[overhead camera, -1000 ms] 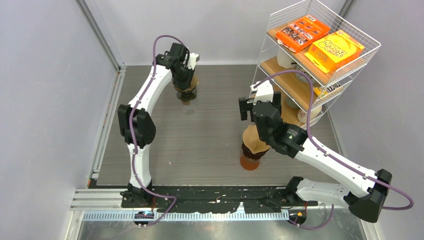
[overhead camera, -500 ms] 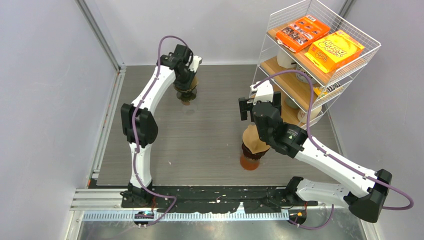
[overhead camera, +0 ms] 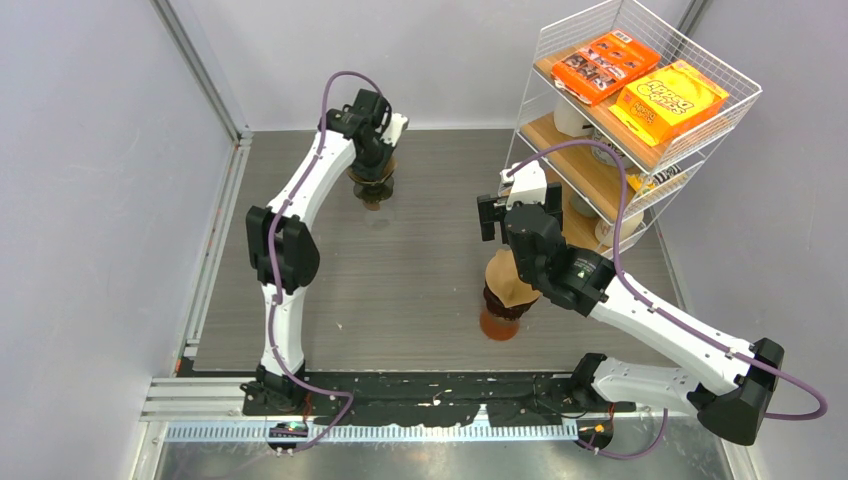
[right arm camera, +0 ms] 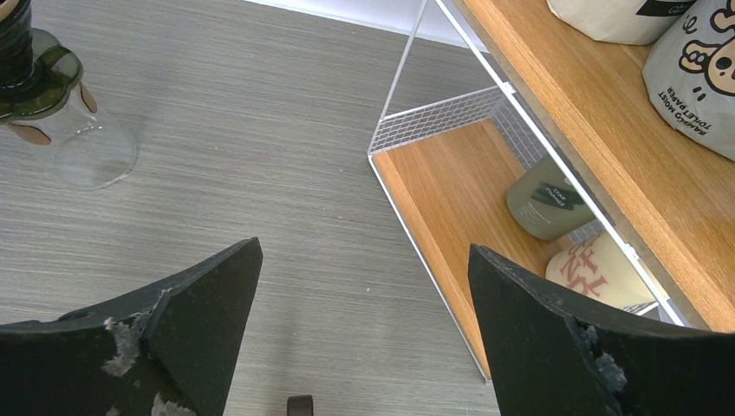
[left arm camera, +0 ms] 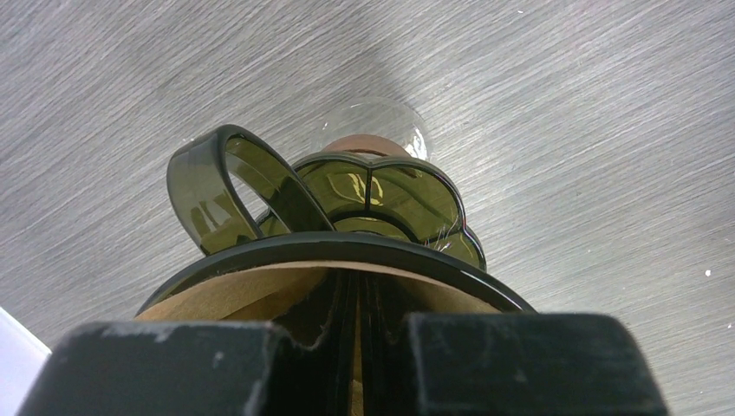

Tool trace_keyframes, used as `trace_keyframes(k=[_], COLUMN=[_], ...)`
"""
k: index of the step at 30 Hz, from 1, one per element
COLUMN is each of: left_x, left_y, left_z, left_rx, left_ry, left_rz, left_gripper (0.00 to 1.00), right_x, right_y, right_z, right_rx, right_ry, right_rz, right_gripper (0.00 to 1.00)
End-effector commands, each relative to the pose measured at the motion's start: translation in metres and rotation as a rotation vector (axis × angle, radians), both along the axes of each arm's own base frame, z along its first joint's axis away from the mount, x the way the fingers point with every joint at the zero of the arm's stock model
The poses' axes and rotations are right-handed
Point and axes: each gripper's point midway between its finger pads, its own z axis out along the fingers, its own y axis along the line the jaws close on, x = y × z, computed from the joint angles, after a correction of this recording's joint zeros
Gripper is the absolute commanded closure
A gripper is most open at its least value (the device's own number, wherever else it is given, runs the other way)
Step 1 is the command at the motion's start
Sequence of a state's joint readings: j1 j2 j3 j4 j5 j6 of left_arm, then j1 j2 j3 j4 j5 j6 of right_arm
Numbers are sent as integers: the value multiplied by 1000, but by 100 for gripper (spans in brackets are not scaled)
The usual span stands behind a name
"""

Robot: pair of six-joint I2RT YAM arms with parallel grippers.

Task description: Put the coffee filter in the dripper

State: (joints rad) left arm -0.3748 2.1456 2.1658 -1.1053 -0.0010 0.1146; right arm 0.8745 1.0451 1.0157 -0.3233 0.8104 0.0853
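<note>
The dark green see-through dripper (left arm camera: 347,247) with its loop handle (left arm camera: 208,186) stands on a glass server (left arm camera: 381,121) at the far left of the table, and shows again as the dripper (overhead camera: 372,183) and the dripper (right arm camera: 35,78). A brown paper coffee filter (left arm camera: 234,290) sits inside its rim. My left gripper (left arm camera: 364,325) reaches down into the cone from above, its fingers shut on a fold of the filter; from overhead the left gripper (overhead camera: 374,158) covers most of the dripper. My right gripper (right arm camera: 364,251) hangs open over bare table near the rack, and the right gripper (overhead camera: 492,215) holds nothing.
A stack of brown filters (overhead camera: 505,278) in an orange-brown holder (overhead camera: 497,322) stands mid-table under the right arm. A white wire rack (overhead camera: 640,120) with wooden shelves, boxes and cups fills the far right; its lower shelf (right arm camera: 459,191) lies close to my right fingers.
The left wrist has shifted slightly right over the dripper, with its elbow following. The right arm has not moved.
</note>
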Motion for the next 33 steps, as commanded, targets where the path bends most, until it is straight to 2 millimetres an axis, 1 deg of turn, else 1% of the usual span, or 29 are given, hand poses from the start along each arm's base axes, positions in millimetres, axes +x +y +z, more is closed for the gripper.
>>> trace_keyframes(k=[1, 6, 11, 12, 14, 17, 20, 28, 33], left_x=[0, 0, 0, 0, 0, 0, 0, -2, -3], left_y=[3, 5, 5, 4, 2, 0, 0, 0, -1], left_z=[9, 16, 18, 19, 22, 27, 29, 22, 21], left_rx=[24, 30, 30, 27, 20, 13, 12, 19, 14], left_ry=[-17, -31, -34, -35, -43, -52, -54, -34, -28], left_rz=[-12, -12, -14, -16, -20, -24, -25, -26, -30], left_gripper=[89, 87, 85, 84, 76, 67, 64, 63, 56], right_x=[2, 1, 1, 1, 1, 1, 1, 0, 0], right_y=[-3, -4, -5, -5, -4, -4, -5, -5, -5], right_z=[10, 11, 12, 12, 12, 12, 12, 12, 12], right_rx=[24, 27, 28, 27, 28, 29, 29, 30, 33], right_ry=[-30, -31, -35, -34, -34, -34, -35, -34, -34], right_rz=[-22, -22, -26, -24, -22, -23, -23, -22, -23], right_gripper=[5, 5, 5, 5, 5, 5, 5, 5, 5])
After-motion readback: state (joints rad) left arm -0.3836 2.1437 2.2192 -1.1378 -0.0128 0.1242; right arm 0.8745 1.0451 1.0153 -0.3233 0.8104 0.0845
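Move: The coffee filter surrounds the left fingertips, already inside the green dripper, its middle straight below the hand by about 2 cm. The dripper's middle is also straight below, some 3 cm down, and the glass server carrying it roughly 9 cm down. From the idle right hand the filter lies about 14 cm ahead, 29 cm to the left and some 15 cm lower. Left hand rises about 1.5 cm, its nearly shut fingers spreading to under half open against the filter's inner walls. ##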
